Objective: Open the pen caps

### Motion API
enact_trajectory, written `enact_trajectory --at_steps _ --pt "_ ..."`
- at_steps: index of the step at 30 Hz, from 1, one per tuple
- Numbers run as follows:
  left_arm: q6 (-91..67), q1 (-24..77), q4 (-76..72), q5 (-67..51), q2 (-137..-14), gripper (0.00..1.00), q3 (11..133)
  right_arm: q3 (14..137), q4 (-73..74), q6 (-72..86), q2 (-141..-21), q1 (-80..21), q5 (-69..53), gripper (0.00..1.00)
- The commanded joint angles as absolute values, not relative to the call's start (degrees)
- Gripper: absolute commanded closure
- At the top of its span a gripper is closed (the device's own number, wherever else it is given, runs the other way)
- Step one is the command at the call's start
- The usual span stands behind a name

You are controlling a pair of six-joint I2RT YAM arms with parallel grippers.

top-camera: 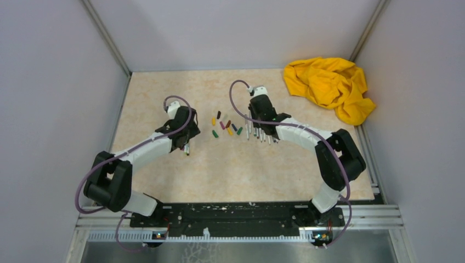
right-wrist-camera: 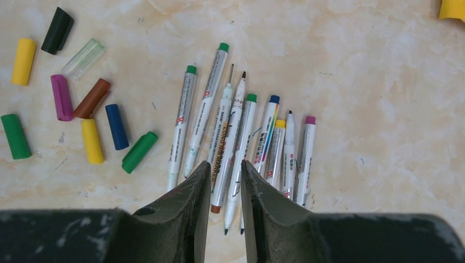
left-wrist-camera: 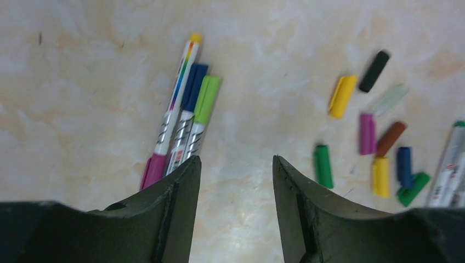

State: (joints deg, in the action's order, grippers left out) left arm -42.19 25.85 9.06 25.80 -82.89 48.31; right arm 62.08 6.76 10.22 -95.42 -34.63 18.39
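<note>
Several loose pen caps (top-camera: 226, 126) lie mid-table between my two grippers: yellow (right-wrist-camera: 23, 61), black (right-wrist-camera: 57, 30), clear (right-wrist-camera: 83, 58), purple (right-wrist-camera: 61, 97), brown (right-wrist-camera: 92, 98), blue (right-wrist-camera: 117, 126) and green (right-wrist-camera: 139, 152). The left wrist view has them at its right, a green cap (left-wrist-camera: 323, 165) nearest. My left gripper (left-wrist-camera: 236, 164) is open over bare table, and three capped pens (left-wrist-camera: 186, 112) lie just past its left finger. My right gripper (right-wrist-camera: 226, 164) is open, low over a row of uncapped pens (right-wrist-camera: 241, 137); two barrels show through its narrow gap.
A crumpled yellow cloth (top-camera: 329, 87) lies at the far right corner of the beige table (top-camera: 164, 93). Grey walls close in the back and both sides.
</note>
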Motion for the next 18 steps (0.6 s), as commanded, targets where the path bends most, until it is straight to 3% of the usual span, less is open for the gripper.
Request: enact_trajectory --at_steps 1,18 --pt "-42.8 28.9 15.0 31.0 -81.0 0.43 46.2 64.8 4.1 10.8 -93.1 -35.4 17.1 0.74" --pt "-43.7 30.7 17.3 34.7 -86.5 0.44 45.4 63.1 2.7 11.1 -92.3 -35.4 16.6 0.73"
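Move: The green-capped pen, still on the table, has its middle about 4 cm to the left hand's left, level with it and some 7 cm below. Against it lies the navy-capped pen, 5 cm left; the purple-capped pen is about 7 cm left and 3 cm ahead. The nearest loose green cap is 8 cm right and 3 cm ahead. From the right hand the green-capped pen lies roughly 31 cm left and 3 cm back. The left hand, empty and half open, draws back towards its base and sinks, about 4 cm each way, coming down towards the green-capped pen; most of the backward travel comes quickly at the start, then it slows and edges about 1 cm left. As it goes the wrist rolls its left side up by some 10 degrees and tips the fingers a little more steeply down, the fingers keeping their gap and touching nothing yet. ##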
